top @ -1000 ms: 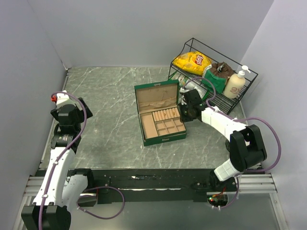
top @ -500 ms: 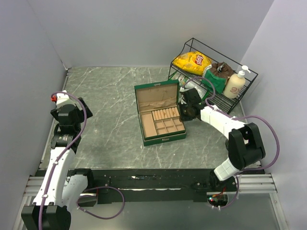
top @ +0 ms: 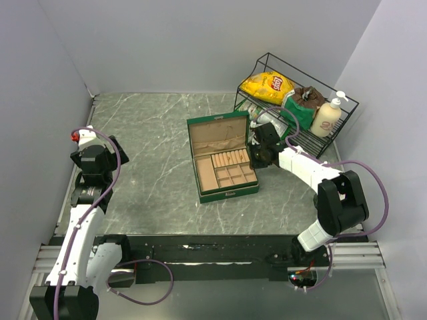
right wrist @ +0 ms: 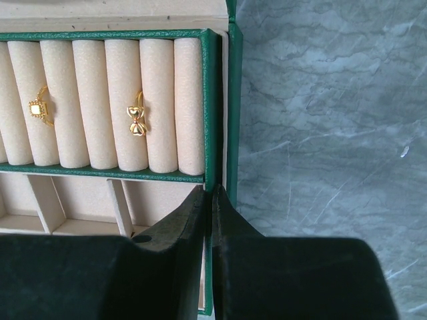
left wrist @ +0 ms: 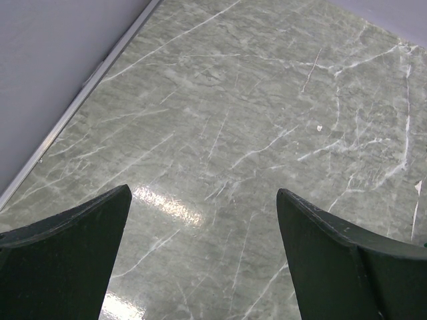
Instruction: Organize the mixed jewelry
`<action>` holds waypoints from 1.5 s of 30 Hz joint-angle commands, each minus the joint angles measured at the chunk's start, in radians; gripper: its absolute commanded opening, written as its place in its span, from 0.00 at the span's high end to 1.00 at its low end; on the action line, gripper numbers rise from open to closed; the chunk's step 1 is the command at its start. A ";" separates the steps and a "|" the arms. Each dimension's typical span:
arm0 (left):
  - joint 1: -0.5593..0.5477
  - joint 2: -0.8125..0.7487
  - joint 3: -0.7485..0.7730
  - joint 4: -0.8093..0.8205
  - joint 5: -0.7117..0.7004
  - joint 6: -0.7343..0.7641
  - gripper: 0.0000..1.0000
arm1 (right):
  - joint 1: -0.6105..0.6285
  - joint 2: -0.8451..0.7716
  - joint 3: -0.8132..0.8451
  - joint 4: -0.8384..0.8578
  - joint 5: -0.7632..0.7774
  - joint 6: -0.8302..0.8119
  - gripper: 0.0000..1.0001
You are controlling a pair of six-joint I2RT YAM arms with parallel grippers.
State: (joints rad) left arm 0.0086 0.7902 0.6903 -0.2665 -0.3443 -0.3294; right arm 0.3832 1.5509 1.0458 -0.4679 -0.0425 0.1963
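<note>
The green box (top: pixel 229 194) lies open mid-table, lid up, with tan compartments inside. In the right wrist view two gold rings of the mixed jewelry sit in its cream ring rolls, a square-topped ring (right wrist: pixel 40 110) and a bow-shaped ring (right wrist: pixel 137 121). My right gripper (right wrist: pixel 209 190) is shut on the box's right wall (right wrist: pixel 215 100), one finger inside and one outside; from above the right gripper (top: pixel 255 155) shows at the box's right side. My left gripper (left wrist: pixel 203 192) is open over bare marble at the far left (top: pixel 107 150), holding nothing.
A black wire basket (top: pixel 347 107) stands at the back right, just behind my right arm, holding a yellow chip bag (top: pixel 268 85), a green packet (top: pixel 300 110) and a lotion bottle (top: pixel 327 117). Grey walls close in on the left, back and right.
My right gripper has stayed in place at the box's right side. The left arm has not moved.
</note>
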 commanded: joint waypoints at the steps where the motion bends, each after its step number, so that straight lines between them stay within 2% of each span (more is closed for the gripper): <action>1: -0.001 0.003 0.011 0.038 0.013 0.012 0.04 | -0.006 0.008 0.025 0.025 0.035 0.000 1.00; 7: -0.001 0.003 0.011 0.036 0.013 0.012 0.04 | -0.004 0.006 0.023 0.025 0.036 -0.001 1.00; 10: -0.001 0.004 0.011 0.038 0.014 0.012 0.04 | -0.004 0.003 0.022 0.025 0.035 0.003 0.96; 12: -0.001 0.004 0.011 0.038 0.013 0.012 0.04 | -0.003 0.002 0.022 0.023 0.036 0.003 0.92; 13: -0.001 0.006 0.011 0.038 0.014 0.013 0.04 | -0.003 0.000 0.022 0.023 0.038 0.006 0.87; 15: -0.001 0.007 0.011 0.038 0.014 0.013 0.04 | -0.003 -0.005 0.020 0.021 0.039 0.006 0.87; 17: -0.001 0.007 0.011 0.038 0.018 0.013 0.04 | -0.003 -0.008 0.019 0.023 0.041 0.009 0.83; 19: -0.001 0.010 0.011 0.036 0.019 0.012 0.04 | -0.003 -0.009 0.017 0.025 0.041 0.009 0.74; 22: -0.001 0.014 0.012 0.038 0.022 0.013 0.04 | -0.003 -0.009 0.017 0.020 0.041 0.014 0.69; 26: -0.002 0.012 0.012 0.038 0.021 0.012 0.04 | -0.003 -0.023 0.011 0.021 0.041 0.018 0.69; 27: -0.001 0.012 0.012 0.036 0.021 0.012 0.04 | -0.003 -0.028 0.007 0.020 0.076 0.020 0.63; 33: -0.001 0.018 0.012 0.038 0.024 0.012 0.04 | -0.007 -0.081 -0.026 0.032 0.162 0.049 0.55; 38: -0.002 0.020 0.012 0.041 0.028 0.012 0.04 | -0.015 -0.071 -0.036 0.051 0.133 0.051 0.52; 45: -0.001 0.024 0.014 0.038 0.033 0.010 0.04 | -0.018 -0.034 -0.081 0.112 -0.002 0.083 0.54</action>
State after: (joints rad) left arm 0.0086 0.8150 0.6903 -0.2661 -0.3275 -0.3267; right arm 0.3721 1.5082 0.9981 -0.4252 0.0303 0.2493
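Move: The right gripper, almost shut, has the right rim of the ring tray between its fingertips, over the box's right wall. The green box the tray goes into has its middle about 8 cm left, 3 cm back and 4 cm below. The open lid is some 10 cm ahead and 11 cm left; the bow ring is on its roll about 2 cm ahead and 4 cm left. From the left gripper, the box lies roughly 40 cm right, about level fore and aft and 17 cm lower. Keep the right gripper in place over the box's right wall and part its fingers to a bit under half open, so that they let go of the tray's right rim. While they open, shift the gripper about 2 cm to the right, then ease back slightly, turning it some 5 degrees clockwise and staying almost level. ##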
